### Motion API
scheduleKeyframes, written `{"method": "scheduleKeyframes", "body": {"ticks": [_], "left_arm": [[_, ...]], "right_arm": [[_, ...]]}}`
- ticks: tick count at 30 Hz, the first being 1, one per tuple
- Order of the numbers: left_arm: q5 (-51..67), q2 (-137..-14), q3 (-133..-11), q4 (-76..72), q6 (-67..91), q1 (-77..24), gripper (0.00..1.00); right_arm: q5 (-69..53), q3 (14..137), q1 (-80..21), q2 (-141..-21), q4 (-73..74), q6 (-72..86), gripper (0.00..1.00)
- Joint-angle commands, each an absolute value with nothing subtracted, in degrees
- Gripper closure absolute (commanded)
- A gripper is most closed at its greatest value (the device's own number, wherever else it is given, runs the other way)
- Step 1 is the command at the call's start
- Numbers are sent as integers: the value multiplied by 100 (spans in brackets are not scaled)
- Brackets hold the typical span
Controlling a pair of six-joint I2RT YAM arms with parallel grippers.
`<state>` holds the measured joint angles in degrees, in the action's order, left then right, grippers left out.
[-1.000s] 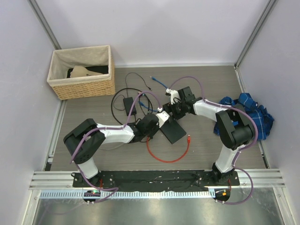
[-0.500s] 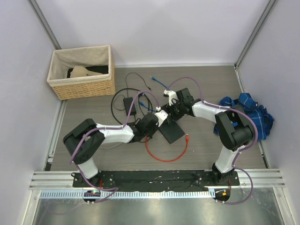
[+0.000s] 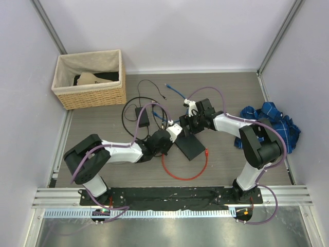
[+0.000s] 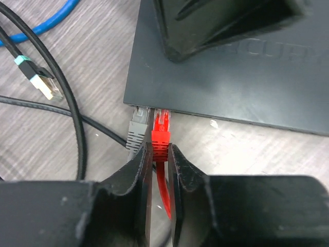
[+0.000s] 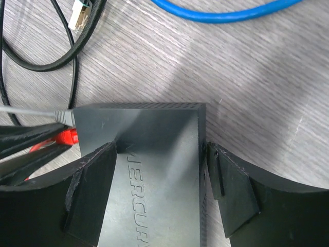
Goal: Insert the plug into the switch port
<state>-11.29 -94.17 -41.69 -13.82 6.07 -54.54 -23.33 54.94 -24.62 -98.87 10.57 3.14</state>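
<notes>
The switch (image 3: 193, 146) (image 4: 231, 77) (image 5: 154, 175) is a flat dark box lying on the floor. The red plug (image 4: 161, 128) (image 5: 67, 137) sits in a port on the switch's edge, beside a grey plug (image 4: 138, 129). My left gripper (image 4: 161, 154) (image 3: 174, 133) is shut on the rear boot of the red plug, a pad against each side. My right gripper (image 5: 160, 149) (image 3: 191, 127) straddles an edge of the switch, one finger on its top face, the other (image 5: 231, 190) against a side wall. The red cable (image 3: 185, 174) loops toward the near side.
A wicker basket (image 3: 90, 77) stands at the far left. A black power brick (image 3: 141, 116) with black cords (image 4: 67, 103) lies left of the switch. A blue cable (image 3: 175, 91) (image 5: 221, 13) lies beyond it. A loose beige plug (image 4: 42, 85) rests nearby. A blue cloth (image 3: 272, 126) is piled at the right.
The switch with both grippers on it has slid slightly toward the near right. The left arm's elbow has swung to the near left.
</notes>
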Motion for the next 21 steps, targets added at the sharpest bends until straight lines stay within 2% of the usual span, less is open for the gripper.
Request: {"method": "scheduleKeyframes", "body": {"ticks": [1, 13, 16, 21], "left_arm": [[-862, -8974, -3991, -2294, 817, -5493, 79], [-1002, -8280, -3700, -1486, 1221, -5572, 54], [-1090, -8174, -3735, -924, 1353, -5616, 53], [-1204, -8340, -3875, -229, 1643, -5634, 59]], "right_arm": [[-2189, 5352, -2443, -9835, 1670, 537, 21], [-1986, 5423, -2408, -9870, 1705, 527, 21], [-1978, 5397, -2408, -9870, 1705, 519, 21], [-1986, 5379, -2408, -9861, 1696, 527, 21]]}}
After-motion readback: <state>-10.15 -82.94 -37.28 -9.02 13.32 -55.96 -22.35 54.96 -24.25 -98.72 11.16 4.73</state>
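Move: The red plug, already in the switch, lies between the left fingertips, only about 1 cm ahead and 1 cm right of that hand. The grey plug sits beside it, about 2 cm ahead and straight in line; the switch's middle is roughly 7 cm right and 1 cm back, and the black cable's plug about 8 cm ahead and 3 cm left. From the right hand the red plug lies some 5 cm back and 5 cm left. The left fingers come free of the red plug, spreading further from their slight gap to nearly half open, while the hand rises about 4 cm and backs off some 3 cm, away from the switch, dipping about 1 cm at the end. The right hand stays at the switch's far end, its wide-open fingers still astride the long edge opposite the plugs. ##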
